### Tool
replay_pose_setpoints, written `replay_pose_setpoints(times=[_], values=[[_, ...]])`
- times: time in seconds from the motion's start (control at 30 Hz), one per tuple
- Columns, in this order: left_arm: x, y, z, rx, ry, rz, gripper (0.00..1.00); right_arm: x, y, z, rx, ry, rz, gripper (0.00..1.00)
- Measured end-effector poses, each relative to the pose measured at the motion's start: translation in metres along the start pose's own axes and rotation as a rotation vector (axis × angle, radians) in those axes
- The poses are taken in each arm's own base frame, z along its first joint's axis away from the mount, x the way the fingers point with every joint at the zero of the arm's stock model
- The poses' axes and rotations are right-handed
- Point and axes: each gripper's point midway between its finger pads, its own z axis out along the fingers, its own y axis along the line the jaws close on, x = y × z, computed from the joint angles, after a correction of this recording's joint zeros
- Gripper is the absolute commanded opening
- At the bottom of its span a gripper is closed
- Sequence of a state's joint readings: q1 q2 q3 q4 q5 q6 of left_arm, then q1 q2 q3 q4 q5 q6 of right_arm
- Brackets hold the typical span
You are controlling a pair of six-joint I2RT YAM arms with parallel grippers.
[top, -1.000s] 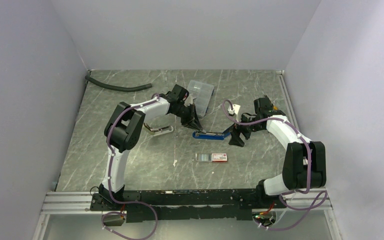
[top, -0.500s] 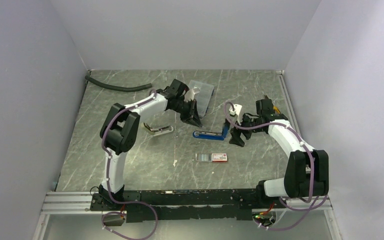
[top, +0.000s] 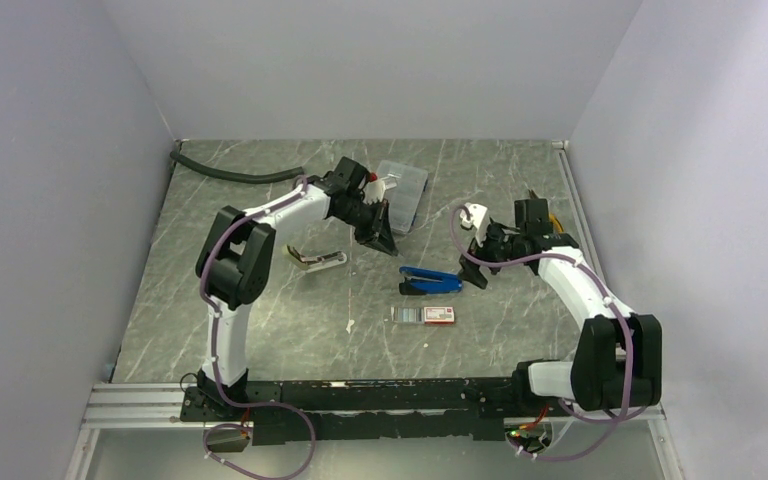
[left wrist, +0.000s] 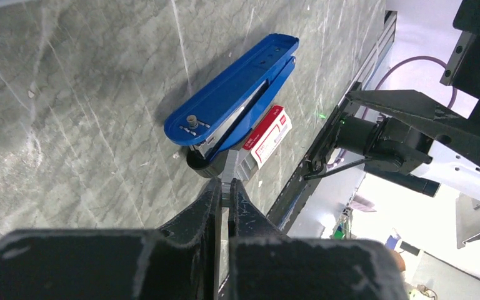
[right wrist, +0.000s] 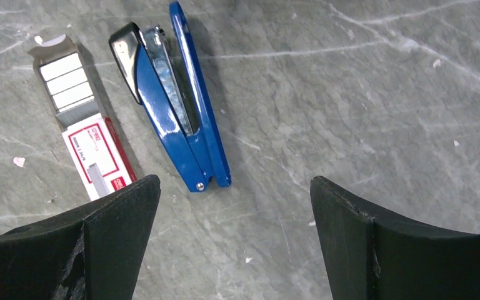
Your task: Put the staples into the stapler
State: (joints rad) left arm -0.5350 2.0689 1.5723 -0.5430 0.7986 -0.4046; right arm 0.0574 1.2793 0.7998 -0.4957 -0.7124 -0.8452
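The blue stapler (top: pixel 430 281) (right wrist: pixel 169 100) (left wrist: pixel 237 87) lies folded together on the table, on its side, with chrome showing between its arms. Beside it is the white box with a red end (right wrist: pixel 97 156) (top: pixel 440 315). Its grey tray sticks out and carries the staples (right wrist: pixel 65 78) as silvery strips. My right gripper (right wrist: pixel 234 187) (top: pixel 470 270) hovers open just past the stapler's hinge end, with nothing between its fingers. My left gripper (left wrist: pixel 226 184) (top: pixel 382 238) is shut, back from the stapler's head. The tray's grey end shows just beyond its tips.
A clear compartment case (top: pixel 403 188) sits behind the left gripper. A small metal tool (top: pixel 318 261) lies left of the stapler, and a black hose (top: pixel 235 175) lies at the back left. Pale specks (top: pixel 349 326) dot the marbled table.
The stapler, open beside my right gripper, has folded shut and now rests nearer the box. My right gripper has opened wider. My left gripper drew back towards the clear case.
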Motion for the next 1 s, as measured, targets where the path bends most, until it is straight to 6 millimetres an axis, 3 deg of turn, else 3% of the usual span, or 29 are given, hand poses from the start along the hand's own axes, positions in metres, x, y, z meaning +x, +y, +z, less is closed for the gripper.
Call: replay_pose_setpoints(times=[0.23, 0.47, 0.7, 0.87, 1.0], values=[[-0.001, 0.001, -0.021, -0.005, -0.036, 0.013, 0.03, -0.019, 0.023, 0.025, -0.093, -0.001, -0.078, 0.94], [-0.019, 0.001, -0.065, -0.017, -0.144, 0.079, 0.03, -0.034, 0.049, 0.052, -0.151, 0.010, -0.158, 0.92], [-0.016, -0.003, -0.089, -0.040, -0.177, 0.187, 0.03, -0.037, 0.048, 0.064, -0.141, 0.032, -0.136, 0.91], [-0.007, -0.004, -0.108, -0.079, -0.189, 0.231, 0.03, -0.066, 0.039, 0.075, -0.124, -0.020, -0.135, 0.91], [0.000, 0.006, -0.129, -0.117, -0.219, 0.186, 0.03, -0.088, 0.038, 0.084, -0.118, -0.059, -0.148, 0.91]])
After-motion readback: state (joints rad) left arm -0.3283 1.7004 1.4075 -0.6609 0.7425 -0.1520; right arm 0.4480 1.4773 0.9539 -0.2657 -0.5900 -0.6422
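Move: The blue stapler lies on its side about 9 cm left of the right hand, level with it fore and aft and some 6 cm below; the staple box is 11 cm left and 8 cm back. From the left hand the blue stapler is roughly 8 cm right, 3 cm back and 6 cm down, and the opened grey stapler about 17 cm left and 1 cm ahead. Right hand, open, sweeps some 12 cm left over the blue stapler; left, shut, withdraws 10 cm left and rises. ##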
